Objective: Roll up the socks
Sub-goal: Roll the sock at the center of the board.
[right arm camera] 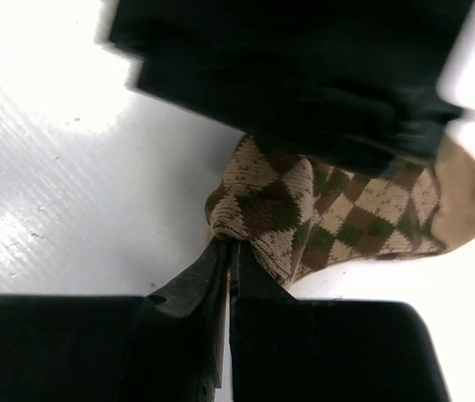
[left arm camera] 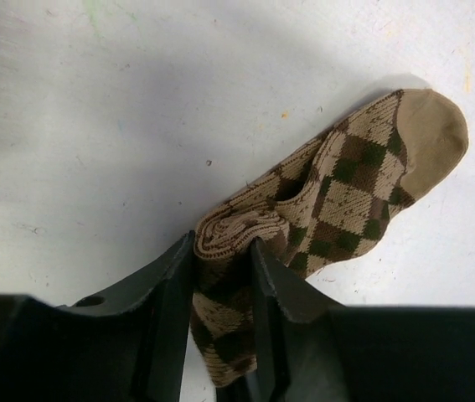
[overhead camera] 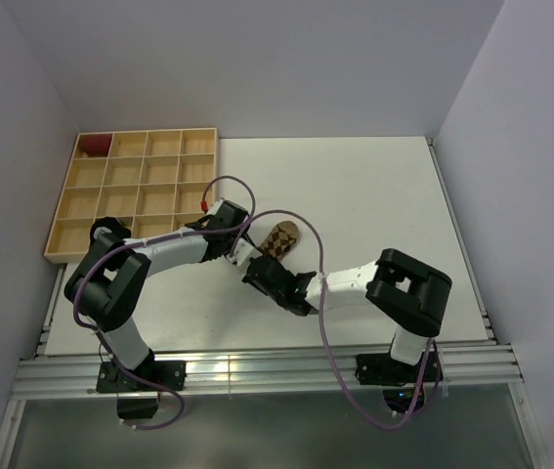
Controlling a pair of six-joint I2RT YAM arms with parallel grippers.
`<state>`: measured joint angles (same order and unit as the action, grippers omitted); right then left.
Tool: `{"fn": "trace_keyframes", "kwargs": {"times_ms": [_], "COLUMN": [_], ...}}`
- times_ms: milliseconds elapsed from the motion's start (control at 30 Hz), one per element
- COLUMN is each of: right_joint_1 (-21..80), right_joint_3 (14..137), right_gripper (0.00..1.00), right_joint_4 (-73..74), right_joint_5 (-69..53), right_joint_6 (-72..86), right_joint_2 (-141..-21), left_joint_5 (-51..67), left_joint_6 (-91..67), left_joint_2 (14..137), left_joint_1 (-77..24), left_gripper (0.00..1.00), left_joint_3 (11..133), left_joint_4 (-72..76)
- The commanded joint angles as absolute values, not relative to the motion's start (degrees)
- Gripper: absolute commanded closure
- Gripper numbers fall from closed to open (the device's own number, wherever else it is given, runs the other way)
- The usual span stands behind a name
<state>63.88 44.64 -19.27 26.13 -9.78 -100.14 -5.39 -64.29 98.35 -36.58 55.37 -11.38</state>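
Observation:
A tan sock [overhead camera: 282, 239] with brown argyle diamonds lies mid-table, its plain toe pointing away from the arms. Its near end is rolled into a thick bundle [left arm camera: 229, 230]. My left gripper [left arm camera: 224, 251] is partly open around that bundle, one finger against each side, and fabric hangs down between the jaws. From the near side, my right gripper [right arm camera: 230, 244] is shut, and its tips pinch the sock's [right arm camera: 271, 213] folded edge. In the top view, the left gripper [overhead camera: 240, 244] and right gripper [overhead camera: 263, 266] meet at the sock's near end. Only this one sock shows.
A wooden tray [overhead camera: 135, 191] of small compartments stands at the back left, with a dark red bundle [overhead camera: 93, 146] in its far-left corner cell. White walls close in the table at the back and on both sides. The left gripper's dark body [right arm camera: 287, 75] hangs over the sock.

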Motion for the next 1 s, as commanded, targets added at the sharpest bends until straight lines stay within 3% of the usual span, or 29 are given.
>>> {"fn": "trace_keyframes", "kwargs": {"times_ms": [0,133,300,667,967], "right_joint_1": [57.0,49.2,42.9,32.7,25.1], "right_joint_3": [44.3,45.7,48.8,47.7,47.4], "right_gripper": [1.00,1.00,1.00,1.00,1.00], "right_joint_4": [-12.2,-8.1,-4.4,-7.3,-14.5], "right_joint_5": [13.7,-5.0,-17.0,-34.4,-48.9], "right_joint_6": [-1.1,4.9,8.0,14.3,22.8], "right_joint_2": [-95.3,-95.2,-98.7,-100.7,-106.3], "left_joint_5": [-8.0,-7.8,-8.5,-11.7,-6.5], "left_joint_6": [-62.8,-62.8,-63.4,-66.9,-69.4], "left_joint_2": [96.5,95.9,95.2,91.7,90.4], "left_joint_1": [-36.8,-36.7,-36.8,-36.7,-37.0], "left_gripper": [0.61,0.48,0.34,0.26,0.22], "left_joint_3": [55.8,56.7,57.7,56.2,48.8], "left_joint_4": [-11.1,-9.3,-8.3,-6.8,3.9]}}
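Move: The left fingers are still around the rolled part of the checked sock at the center of the board, its middle about 1 cm back and 1 cm right of that hand. The flat toe end lies some 5 cm ahead and 9 cm right of the left hand; the wooden box's middle is about 15 cm ahead and 26 cm left. From the right hand, already pinching the near edge, the rolled part is about 2 cm ahead and 1 cm right. Swinging and rolling the wrist by some 65 degrees, the right hand goes to its right and forward, about 5 cm in all and nearly level, keeping its pinch on the sock; its fingers come round from forward-left to point mostly left and still down. The left hand opens wide, lets go of the roll and rises about 5 cm clear, drifting slightly forward. ##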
